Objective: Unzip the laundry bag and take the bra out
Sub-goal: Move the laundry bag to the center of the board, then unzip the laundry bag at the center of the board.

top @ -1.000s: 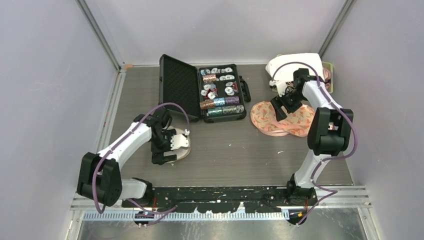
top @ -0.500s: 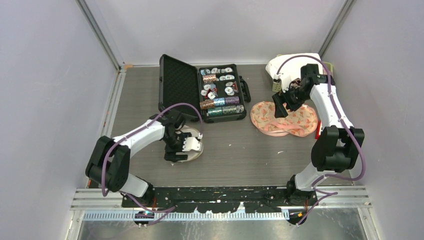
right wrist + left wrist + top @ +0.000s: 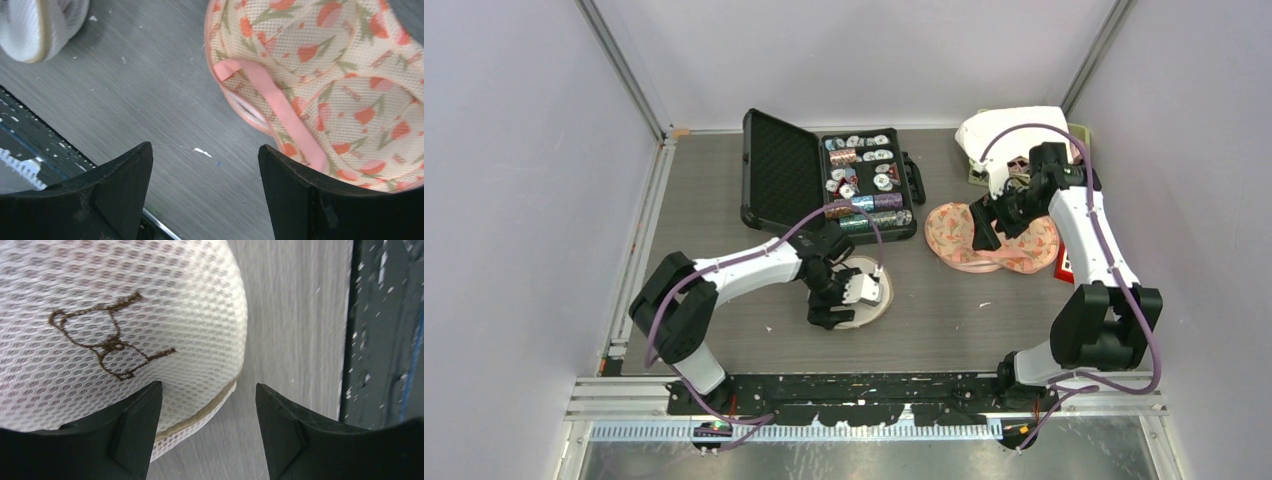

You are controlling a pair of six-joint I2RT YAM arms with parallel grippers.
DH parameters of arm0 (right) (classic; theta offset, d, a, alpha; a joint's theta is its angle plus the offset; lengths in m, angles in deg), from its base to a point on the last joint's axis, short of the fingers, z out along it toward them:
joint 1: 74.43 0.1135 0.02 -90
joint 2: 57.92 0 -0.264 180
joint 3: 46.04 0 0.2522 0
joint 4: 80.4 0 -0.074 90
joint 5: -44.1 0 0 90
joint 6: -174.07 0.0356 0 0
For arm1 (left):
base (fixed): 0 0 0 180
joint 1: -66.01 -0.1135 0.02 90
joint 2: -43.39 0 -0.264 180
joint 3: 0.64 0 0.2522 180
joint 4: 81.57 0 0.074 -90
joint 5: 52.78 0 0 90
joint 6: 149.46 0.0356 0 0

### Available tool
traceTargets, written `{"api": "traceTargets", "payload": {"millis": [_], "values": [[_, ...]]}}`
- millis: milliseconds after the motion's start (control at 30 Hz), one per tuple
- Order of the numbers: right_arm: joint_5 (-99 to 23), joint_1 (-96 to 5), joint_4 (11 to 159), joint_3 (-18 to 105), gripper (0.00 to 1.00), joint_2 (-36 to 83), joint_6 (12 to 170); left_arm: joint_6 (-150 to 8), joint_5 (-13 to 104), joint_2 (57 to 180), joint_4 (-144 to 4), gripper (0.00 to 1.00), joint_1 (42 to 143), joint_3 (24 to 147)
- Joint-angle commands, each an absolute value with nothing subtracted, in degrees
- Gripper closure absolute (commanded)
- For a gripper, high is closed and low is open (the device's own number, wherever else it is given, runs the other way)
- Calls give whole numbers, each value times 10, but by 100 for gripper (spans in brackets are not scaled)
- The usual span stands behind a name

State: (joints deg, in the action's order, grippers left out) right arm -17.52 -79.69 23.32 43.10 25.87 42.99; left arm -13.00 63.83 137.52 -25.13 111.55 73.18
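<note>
The laundry bag [image 3: 871, 272] is a round white mesh dome with a beige rim and a brown stitched emblem [image 3: 110, 340], lying near the table's middle. My left gripper [image 3: 849, 298] stands open at its edge; one finger [image 3: 135, 425] lies over the bag's rim and the other [image 3: 285, 430] is on bare table. My right gripper [image 3: 984, 225] hangs open above the left edge of a pink floral mesh piece [image 3: 340, 75] that lies spread as two round cups with a pink strap. Whether that piece is the bra or a second bag I cannot tell.
An open black case [image 3: 779, 175] with rows of poker chips [image 3: 864, 185] stands behind the white bag. A white bundle [image 3: 999, 125] lies in the back right corner, and a red item [image 3: 1064, 265] at the right edge. Enclosure walls close off three sides.
My left arm has swept right, and the white bag has travelled with it from the left side to the middle; its jaws have narrowed somewhat. My right gripper rose over the floral piece.
</note>
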Motion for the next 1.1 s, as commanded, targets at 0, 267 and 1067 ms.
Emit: {"api": "traceTargets", "payload": {"millis": [0, 267, 1067], "values": [[-133, -795, 231, 400, 18, 208, 444, -214, 674, 1397, -287, 31, 1118, 773], [-70, -767, 276, 308, 17, 103, 455, -248, 691, 1248, -351, 21, 1115, 716], [-231, -326, 707, -7, 18, -8, 196, -412, 527, 949, -279, 0, 1025, 622]]}}
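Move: The laundry bag with the glasses on it lies about 6 cm to the right of my left hand and 4 cm ahead, a touch lower. The middle of the open case's tray is some 10 cm to my left hand's right and 27 cm ahead. From my right hand the laundry bag is roughly 33 cm left, 8 cm back and 13 cm below; the floral bag lies below it, about 4 cm ahead and 2 cm left. My left hand nudges the laundry bag a last 2–3 cm to the right with its fingers at the bag's left side, then rises about 12 cm clear, opening wide and swinging left while it turns counter-clockwise. My open right hand draws back off the floral bag, then sweeps left, some 17 cm in all, and sinks towards the laundry bag's right side, turning about 50 degrees counter-clockwise. ##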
